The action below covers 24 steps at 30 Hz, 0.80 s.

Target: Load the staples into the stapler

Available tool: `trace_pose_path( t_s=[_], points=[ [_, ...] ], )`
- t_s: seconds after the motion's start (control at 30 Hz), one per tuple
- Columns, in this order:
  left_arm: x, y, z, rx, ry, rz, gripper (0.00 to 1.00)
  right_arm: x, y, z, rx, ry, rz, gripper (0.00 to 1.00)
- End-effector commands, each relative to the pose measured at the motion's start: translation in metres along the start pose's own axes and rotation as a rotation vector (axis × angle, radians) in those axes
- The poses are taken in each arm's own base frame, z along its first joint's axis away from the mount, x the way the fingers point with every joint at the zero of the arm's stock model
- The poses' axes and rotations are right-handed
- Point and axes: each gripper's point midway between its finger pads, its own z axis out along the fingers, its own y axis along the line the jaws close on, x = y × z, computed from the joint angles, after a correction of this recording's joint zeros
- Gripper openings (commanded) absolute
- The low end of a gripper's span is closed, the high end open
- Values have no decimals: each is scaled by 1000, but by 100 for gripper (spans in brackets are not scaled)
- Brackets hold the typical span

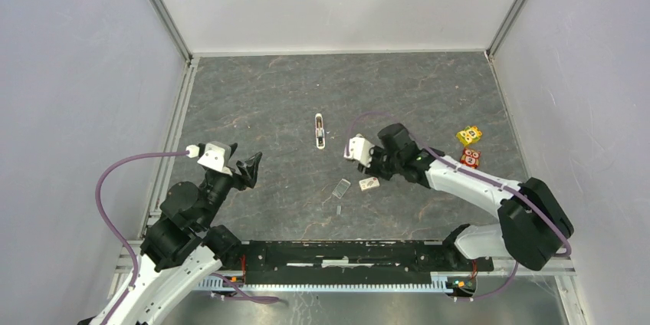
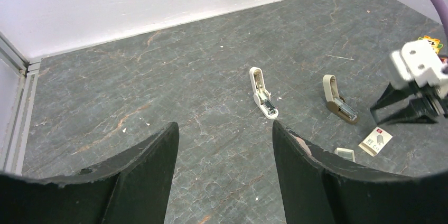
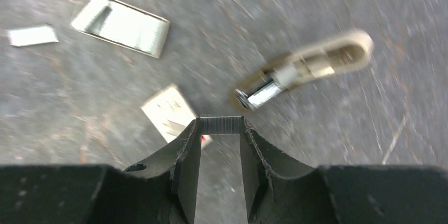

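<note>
A cream stapler (image 1: 319,129) (image 2: 262,93) lies open on the grey floor, its metal channel showing. The left wrist view shows a second, tan stapler-like piece (image 2: 338,101) to its right. The right wrist view shows a blurred beige stapler (image 3: 317,63) ahead and to the right. My right gripper (image 3: 221,127) (image 1: 360,156) is shut on a short strip of staples (image 3: 222,123), held crosswise between its tips above the whitish box (image 3: 169,110) (image 1: 369,183). My left gripper (image 2: 224,134) (image 1: 249,165) hovers open and holds nothing, well left of the stapler.
A clear lid (image 3: 124,25) (image 1: 342,188) lies beside the box, with a small white scrap (image 3: 33,35) farther left. Yellow (image 1: 469,135) and red (image 1: 471,158) cartoon-face cubes sit at the right. White walls with metal rails enclose the floor.
</note>
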Motion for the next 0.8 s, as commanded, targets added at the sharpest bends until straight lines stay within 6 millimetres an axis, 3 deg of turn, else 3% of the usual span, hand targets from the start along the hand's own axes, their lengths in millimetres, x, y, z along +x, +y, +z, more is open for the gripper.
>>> trace_pose_path(
  t_s=[0.0,0.1,0.3,0.77],
  points=[
    [-7,1,4,-1,-28,45,72,22,-35,-17,76,33,23,36],
    [-7,0,4,3,-27,47,72,42,-47,-23,80,73,74,35],
    [-6,-1,5,9,-25,45,72,78,-40,-22,16,163,54,37],
    [-7,-2,5,14,-30,44,73,95,-34,-10,-20,194,51,39]
  ],
)
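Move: I hold a short strip of staples in my right hand. The open tan stapler it is meant for lies about 9 cm ahead of that hand, 5 cm lower. The staple box is almost beneath the hand, 1 cm ahead and 1 cm right; the staple tray is some 6 cm left, level with it. A loose strip lies about 7 cm left and 6 cm back. From my left hand the tan stapler is 12 cm ahead, 27 cm right and 26 cm below. Still pinching the strip, I sweep my right hand about 9 cm to the right and some 3 cm forward, away from over the staple box to the bare table right of the box and the tan stapler. As the sweep slows I sink about 4 cm close to the table, tipping the fingers some 10 degrees steeper. ##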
